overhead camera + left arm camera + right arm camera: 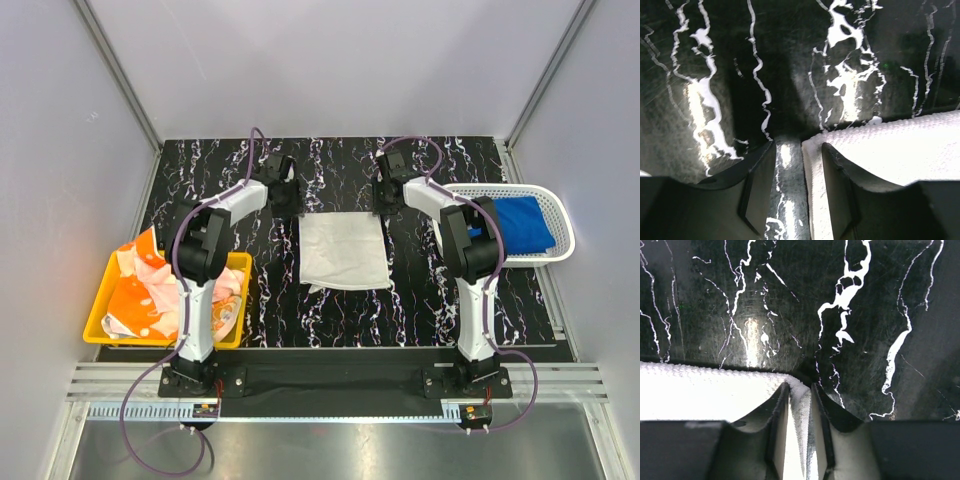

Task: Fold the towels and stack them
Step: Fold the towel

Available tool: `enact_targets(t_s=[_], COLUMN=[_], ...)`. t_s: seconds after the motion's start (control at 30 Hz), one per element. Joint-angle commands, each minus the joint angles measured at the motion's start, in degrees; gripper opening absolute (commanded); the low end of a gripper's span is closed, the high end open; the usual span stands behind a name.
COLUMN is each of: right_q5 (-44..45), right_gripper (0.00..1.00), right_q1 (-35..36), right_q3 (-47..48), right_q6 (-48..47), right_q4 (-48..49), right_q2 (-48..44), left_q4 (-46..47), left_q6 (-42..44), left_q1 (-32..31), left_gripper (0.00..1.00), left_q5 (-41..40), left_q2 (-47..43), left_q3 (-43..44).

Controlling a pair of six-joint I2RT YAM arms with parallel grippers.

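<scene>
A plain off-white towel (343, 250) lies flat in the middle of the black marbled table. My left gripper (285, 205) is down at its far left corner. It stands open (799, 150), one finger on the bare table and the other over the towel (890, 145), with the towel's edge in the gap. My right gripper (385, 200) is at the far right corner. Its jaws (800, 387) have closed narrowly, and the towel corner (802, 390) is bunched between them. A royal blue towel (522, 224) lies in the white basket. Orange-and-white and pale pink towels (150, 295) fill the yellow bin.
The yellow bin (95, 320) sits at the table's left edge beside my left arm. The white perforated basket (562, 215) sits at the right edge behind my right arm. Grey walls enclose the table on three sides.
</scene>
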Motion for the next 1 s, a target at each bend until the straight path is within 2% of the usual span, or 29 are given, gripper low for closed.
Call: enact_targets(t_s=[0.0, 0.3, 0.43, 0.57, 0.7, 0.97], right_q5=[-1.63, -7.95, -9.62, -12.17, -14.1, -18.67], right_gripper=[0.29, 0.29, 0.29, 0.28, 0.24, 0.08], right_q1=[-1.31, -3.34, -3.95, -4.83, -5.88, -7.64], right_q3=[-0.16, -1.92, -1.75, -2.19, -2.27, -1.84], right_q6=[-0.32, -0.15, 0.38, 1.69, 2.4, 4.42], right_q4=[2.1, 4.04, 4.3, 5.09, 5.53, 6.85], right_q2=[-0.12, -1.35, -0.74, -0.74, -0.74, -0.65], left_q4=[2.16, 4.36, 4.8, 5.77, 6.82, 8.85], left_q6=[0.47, -1.81, -2.43, -3.39, -3.92, -4.63], left_q1=[0.5, 0.59, 0.76, 0.94, 1.2, 2.08], left_gripper=[0.47, 0.41, 0.34, 0.23, 0.14, 0.07], left_q5=[3.65, 7.7, 8.05, 8.75, 9.54, 11.65], left_q2=[2.15, 3.39, 3.91, 4.26, 4.62, 4.62], left_q3=[1.67, 1.41, 1.41, 1.41, 1.94, 3.43])
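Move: The white towel's far left corner lies between my open left fingertips, about 1 cm to the right and 1 cm ahead. Its far right corner is right between my half-closed right fingertips. From the left hand, the towel's middle is some 11 cm back and 9 cm to the right, and the yellow bin about 24 cm back and 25 cm to the left. The white basket is roughly 26 cm to the right of my right hand and 4 cm back. I close both grippers on the two far corners, staying at table height. My left hand slides about 2.5 cm right and 1.5 cm forward as its fingers shut; my right hand edges only about 1 cm right and forward, pinching tight towards the end. Both wrists roll 10 to 15 degrees so the fingertips swing inward, towards each other. ##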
